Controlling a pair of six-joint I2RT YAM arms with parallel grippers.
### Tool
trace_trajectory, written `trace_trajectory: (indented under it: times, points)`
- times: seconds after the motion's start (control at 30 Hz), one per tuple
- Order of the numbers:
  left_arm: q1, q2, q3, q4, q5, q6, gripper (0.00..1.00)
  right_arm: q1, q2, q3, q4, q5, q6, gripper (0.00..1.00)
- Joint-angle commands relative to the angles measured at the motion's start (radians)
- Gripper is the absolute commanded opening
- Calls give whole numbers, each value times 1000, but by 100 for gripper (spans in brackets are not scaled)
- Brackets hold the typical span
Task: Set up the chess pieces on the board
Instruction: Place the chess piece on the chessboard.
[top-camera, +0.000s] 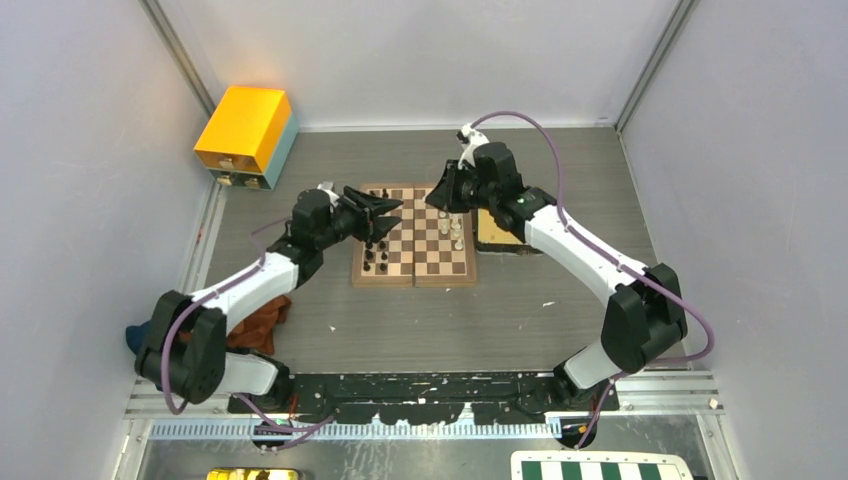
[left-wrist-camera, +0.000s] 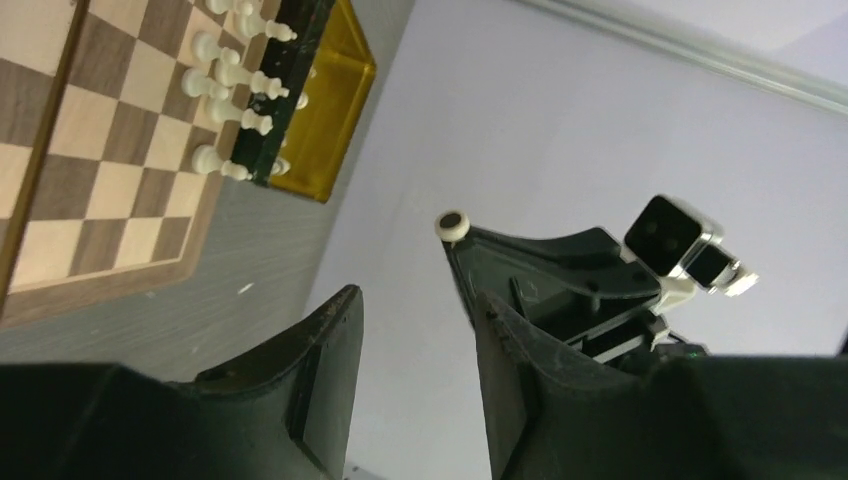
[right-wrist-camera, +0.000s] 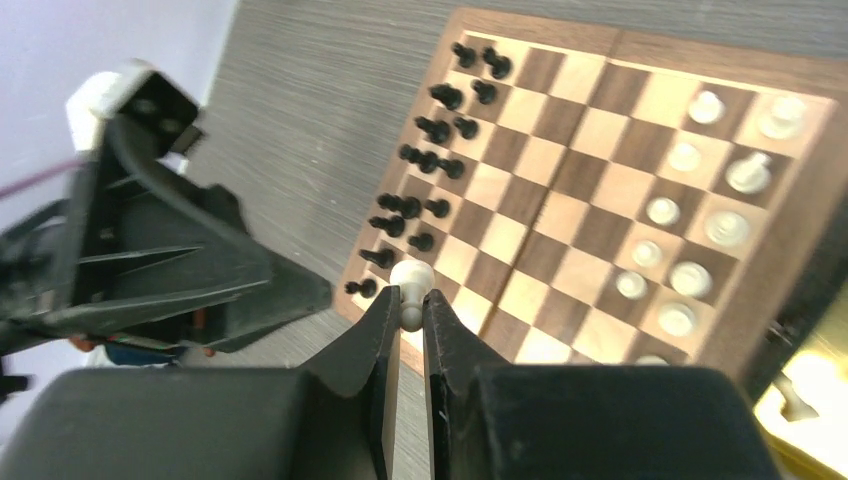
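The wooden chessboard (top-camera: 413, 248) lies in the middle of the table. Black pieces (top-camera: 375, 255) stand along its left side and cream-white pieces (top-camera: 455, 230) along its right. My right gripper (top-camera: 440, 198) hovers over the board's far edge. In the right wrist view it (right-wrist-camera: 408, 305) is shut on a white pawn (right-wrist-camera: 411, 278), held above the board (right-wrist-camera: 590, 200) near the black pieces (right-wrist-camera: 430, 160). My left gripper (top-camera: 385, 215) is open and empty above the board's far left corner. The left wrist view shows its fingers (left-wrist-camera: 330, 350) apart with nothing between them.
A gold tray (top-camera: 497, 232) lies against the board's right edge and also shows in the left wrist view (left-wrist-camera: 330, 110). A yellow box (top-camera: 245, 135) stands at the back left. A brown object (top-camera: 262, 322) lies by the left arm. A green-and-white checkered board (top-camera: 600, 468) lies at the near edge.
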Motion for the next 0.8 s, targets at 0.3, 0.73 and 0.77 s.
trace_trajectory:
  times: [0.3,0.73,0.77]
  points:
    - [10,-187,219,-662,-72,584,46,61,119,263,-663,219,-147,1]
    - [10,-214,262,-761,-96,692,46,119,274,321,-733,315,-129,1]
    - [10,-215,262,-761,-94,693,46,119,282,325,-736,319,-129,1]
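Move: The empty near squares of the white pawns' row, where the held white pawn is being taken, lie about 6 cm back, 4 cm right and 18 cm below the right hand. The nearest standing pawn is 1 cm back and 4 cm right of that hand, the end piece 4 cm back and 7 cm right, the metal tray 5 cm ahead and 20 cm right, all at similar depth. From the left hand those squares lie some 4 cm back, 10 cm right and 18 cm below. The white pawn, still pinched by its head in the right fingers with its base outward, is carried first to the right, then mostly down, about 11 cm, and back some 6 cm towards the empty near squares, while the hand tips some 45 degrees until its fingers point nearly straight down. The empty left hand withdraws back and left, hopping up and sinking again, rolling about 35 degrees with fingers still half open. ##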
